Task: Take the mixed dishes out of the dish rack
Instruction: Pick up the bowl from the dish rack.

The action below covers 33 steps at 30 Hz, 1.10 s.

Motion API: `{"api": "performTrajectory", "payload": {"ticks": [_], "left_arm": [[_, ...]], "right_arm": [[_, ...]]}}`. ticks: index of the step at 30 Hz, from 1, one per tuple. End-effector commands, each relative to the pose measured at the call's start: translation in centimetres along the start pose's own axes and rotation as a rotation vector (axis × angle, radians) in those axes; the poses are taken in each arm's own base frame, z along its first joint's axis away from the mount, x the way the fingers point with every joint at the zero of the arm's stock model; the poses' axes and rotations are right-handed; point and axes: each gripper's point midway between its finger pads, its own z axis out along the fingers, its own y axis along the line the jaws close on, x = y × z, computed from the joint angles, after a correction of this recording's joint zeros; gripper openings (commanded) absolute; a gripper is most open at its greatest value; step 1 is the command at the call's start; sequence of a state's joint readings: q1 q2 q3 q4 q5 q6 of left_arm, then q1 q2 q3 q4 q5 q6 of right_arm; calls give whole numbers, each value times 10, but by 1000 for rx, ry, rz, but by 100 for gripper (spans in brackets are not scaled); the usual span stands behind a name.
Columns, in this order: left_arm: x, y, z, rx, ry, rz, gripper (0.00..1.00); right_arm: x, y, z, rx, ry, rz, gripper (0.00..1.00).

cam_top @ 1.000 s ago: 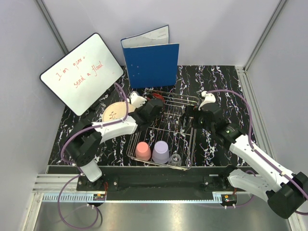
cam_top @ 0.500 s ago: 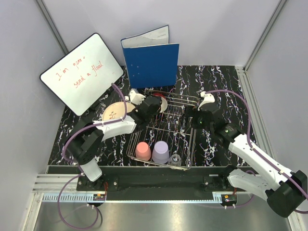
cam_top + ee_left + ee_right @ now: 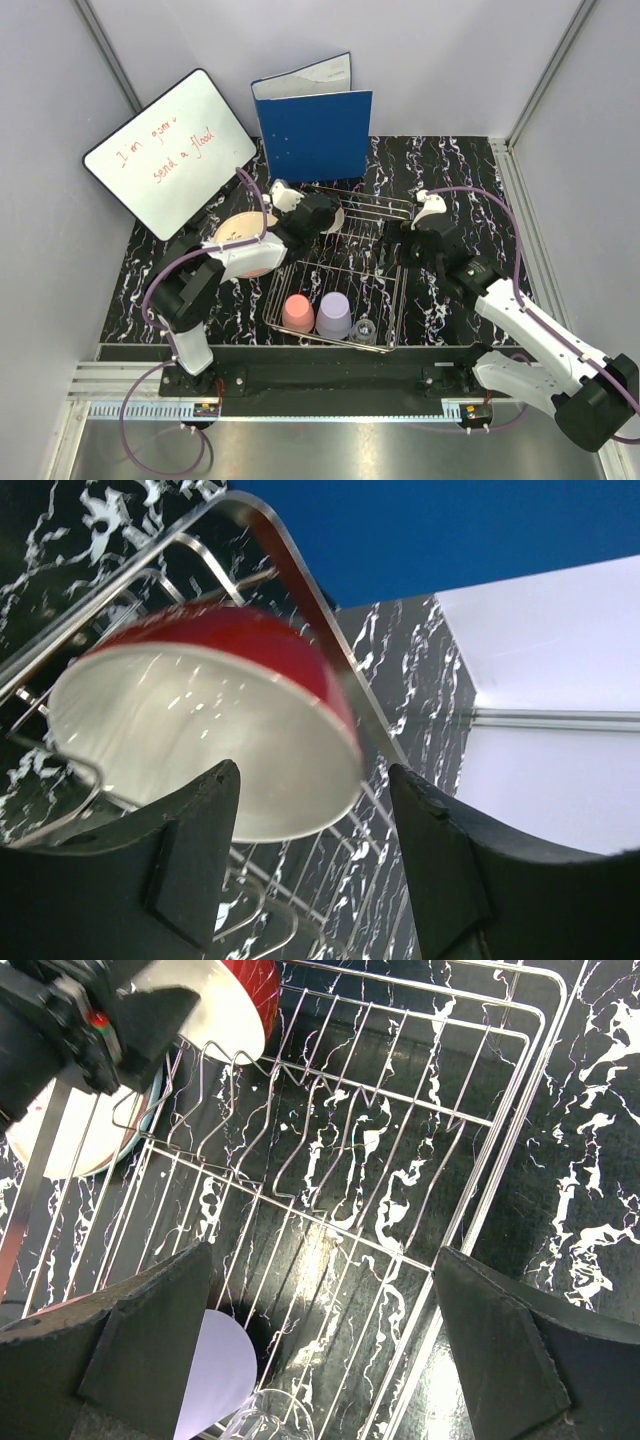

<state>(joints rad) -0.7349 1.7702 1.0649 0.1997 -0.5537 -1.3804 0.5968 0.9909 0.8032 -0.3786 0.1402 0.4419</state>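
The dish rack (image 3: 385, 300) sits mid-table. A red bowl (image 3: 337, 213) with a cream inside leans on its side at the rack's back left corner. My left gripper (image 3: 322, 217) is right at it, open. In the left wrist view the red bowl (image 3: 200, 730) fills the space just ahead of the left gripper (image 3: 312, 770), its lower rim between the spread fingertips. A pink cup (image 3: 297, 313), a lavender cup (image 3: 333, 315) and a small clear glass (image 3: 364, 332) stand along the rack's near edge. My right gripper (image 3: 322, 1253) hangs open over bare rack wires (image 3: 400, 1160).
Two stacked plates (image 3: 243, 243) lie on the table left of the rack, under the left arm. A blue binder (image 3: 315, 130) stands behind the rack and a whiteboard (image 3: 170, 150) leans at the back left. White walls close in the table.
The left gripper has moved toward the back of the rack, up to the red bowl, and its jaws narrowed. The right arm has barely moved.
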Motion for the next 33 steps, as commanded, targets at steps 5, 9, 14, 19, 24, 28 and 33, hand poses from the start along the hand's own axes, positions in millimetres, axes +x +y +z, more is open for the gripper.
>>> {"api": "performTrajectory", "payload": {"ticks": [5, 9, 14, 19, 24, 28, 33], "left_arm": [[-27, -40, -1, 43, -52, 43, 66], [-29, -42, 10, -10, -47, 119, 61], [-26, -37, 19, -56, -36, 178, 52], [-18, -18, 26, -95, -9, 192, 50], [-11, -3, 34, -122, 21, 205, 50], [-12, 1, 40, -132, 25, 209, 45], [-14, 4, 47, -138, 26, 213, 26]], "right_arm": [[-10, 1, -1, 1, -48, -4, 100], [-11, 1, -1, 1, -53, -3, 100], [-11, 1, -2, 2, -57, -3, 100], [-12, 0, -2, 5, -59, -6, 100], [-12, 1, -1, 3, -56, -6, 100], [-11, 1, 1, 4, -52, -8, 100], [-9, 0, 2, 10, -46, -10, 100]]}}
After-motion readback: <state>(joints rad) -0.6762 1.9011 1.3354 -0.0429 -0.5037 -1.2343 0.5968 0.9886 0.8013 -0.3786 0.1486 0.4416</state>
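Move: The rack's red-and-white bowl sits at the left hand's open fingertips: its middle is about 3 cm left, level fore and aft and some 5 cm below, with its far right rim just ahead of the fingers. The blue binder leans about 13 cm ahead and 4 cm left of this hand; the unloaded plates lie roughly 10 cm back, 25 cm left and 13 cm below. From the right hand the bowl is some 14 cm ahead, 17 cm left and 10 cm lower. The left fingers straddle the bowl's far right rim, one inside and one outside, and narrow on it, the outer one against the wall. To get there the hand hops up about 3.5 cm while going forward, then sinks back down over the rim, ending some 3.5 cm farther forward, rolled about 10 degrees with its left side rising. ##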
